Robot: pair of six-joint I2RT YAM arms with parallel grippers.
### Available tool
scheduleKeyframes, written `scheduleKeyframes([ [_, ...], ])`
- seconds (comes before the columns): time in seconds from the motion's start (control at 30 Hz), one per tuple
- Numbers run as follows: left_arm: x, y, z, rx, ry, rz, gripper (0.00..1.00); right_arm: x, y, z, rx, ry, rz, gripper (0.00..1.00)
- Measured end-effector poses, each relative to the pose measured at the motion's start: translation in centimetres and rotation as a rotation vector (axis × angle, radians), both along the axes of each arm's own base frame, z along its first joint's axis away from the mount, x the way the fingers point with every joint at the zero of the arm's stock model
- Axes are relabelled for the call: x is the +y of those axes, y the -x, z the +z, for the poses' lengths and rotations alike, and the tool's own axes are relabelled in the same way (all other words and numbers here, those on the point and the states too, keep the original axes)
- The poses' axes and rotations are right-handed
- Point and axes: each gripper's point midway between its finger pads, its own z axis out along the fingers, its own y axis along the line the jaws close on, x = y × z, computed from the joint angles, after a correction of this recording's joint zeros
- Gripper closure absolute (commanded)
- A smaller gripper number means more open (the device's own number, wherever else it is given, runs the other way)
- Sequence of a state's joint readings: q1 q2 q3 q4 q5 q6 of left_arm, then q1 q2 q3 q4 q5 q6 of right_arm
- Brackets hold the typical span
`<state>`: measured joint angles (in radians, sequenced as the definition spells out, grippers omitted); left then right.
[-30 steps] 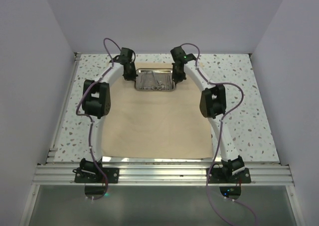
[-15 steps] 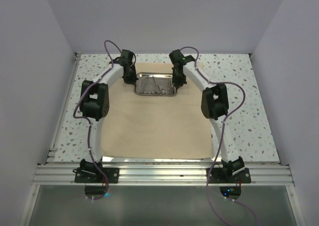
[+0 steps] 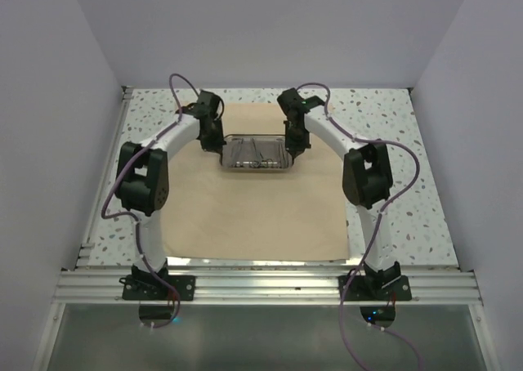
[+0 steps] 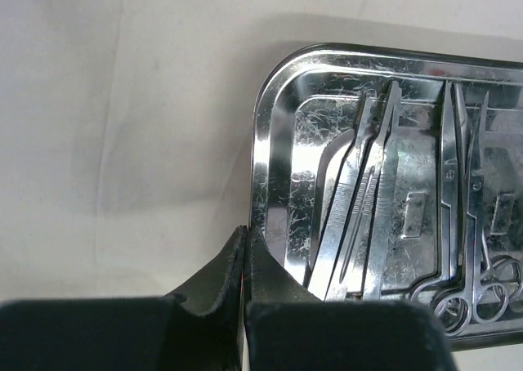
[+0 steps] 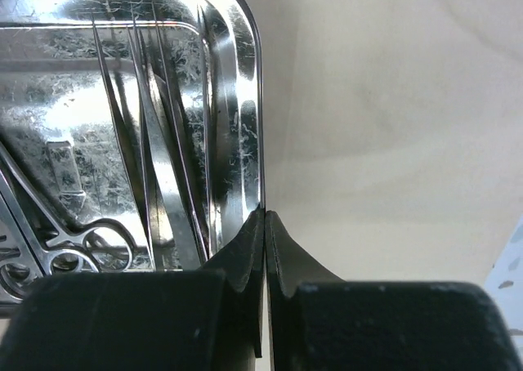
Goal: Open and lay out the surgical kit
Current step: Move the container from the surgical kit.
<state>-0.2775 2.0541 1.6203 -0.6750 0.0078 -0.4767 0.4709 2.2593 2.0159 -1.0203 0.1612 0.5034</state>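
The tan-beige cloth (image 3: 245, 216) lies spread flat over the table. On its far half sits the shiny steel tray (image 3: 257, 168), holding several slim instruments (image 3: 255, 152). My left gripper (image 3: 221, 146) is shut on the tray's left rim (image 4: 265, 142), the jaws pinching its edge (image 4: 245, 234). My right gripper (image 3: 292, 150) is shut on the tray's right rim (image 5: 249, 101), fingertips meeting at the edge (image 5: 265, 216). In the left wrist view, flat handles (image 4: 368, 207) and ring-handled scissors (image 4: 462, 224) lie in the tray. Pointed tweezers (image 5: 147, 142) show in the right wrist view.
The speckled tabletop (image 3: 409, 142) shows on both sides of the cloth. White walls close in the left, right and back. An aluminium rail (image 3: 261, 285) with both arm bases runs along the near edge.
Both grippers have drawn the tray from the cloth's far edge toward the near side. Both elbows have swung outward and nearer.
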Motion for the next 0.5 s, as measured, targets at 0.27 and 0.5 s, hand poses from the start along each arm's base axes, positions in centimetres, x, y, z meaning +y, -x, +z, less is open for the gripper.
scheduleKeyframes([
  [0.27,-0.4,7.0,0.7,0.019,-0.004,-0.001,1.00,-0.6,7.4,-0.5,0.061,-0.027,0.048,1.00],
  [0.5,0.0,15.9,-1.8,0.103,-0.024,-0.001,1.00,-0.1,15.3,-3.1,0.120,-0.039,0.115,1.00],
])
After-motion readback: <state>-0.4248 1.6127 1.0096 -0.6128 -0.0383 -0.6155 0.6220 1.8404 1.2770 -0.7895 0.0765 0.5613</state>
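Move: The container is already pinched at both ends and held a few centimetres above the cloth. From the left hand its middle lies about 12 cm right and 2 ahead. From the right hand it is some 12 cm left and 2 ahead. Tweezers lie in it about 5 cm right and 1 ahead of the left hand. The cloth's near edge is roughly 34 cm straight back and 5 below the left hand, about 33 back of the right. Both grippers keep their shut pinch on the container's left and right rims and carry it together straight back towards the robot over the cloth, fast and still gathering speed, about 15 cm. The left rises slightly, then both sink 2 to 3 cm below their starting height as their fingers tip back under by 5 to 10 degrees; the right hand also turns slightly counter-clockwise. ##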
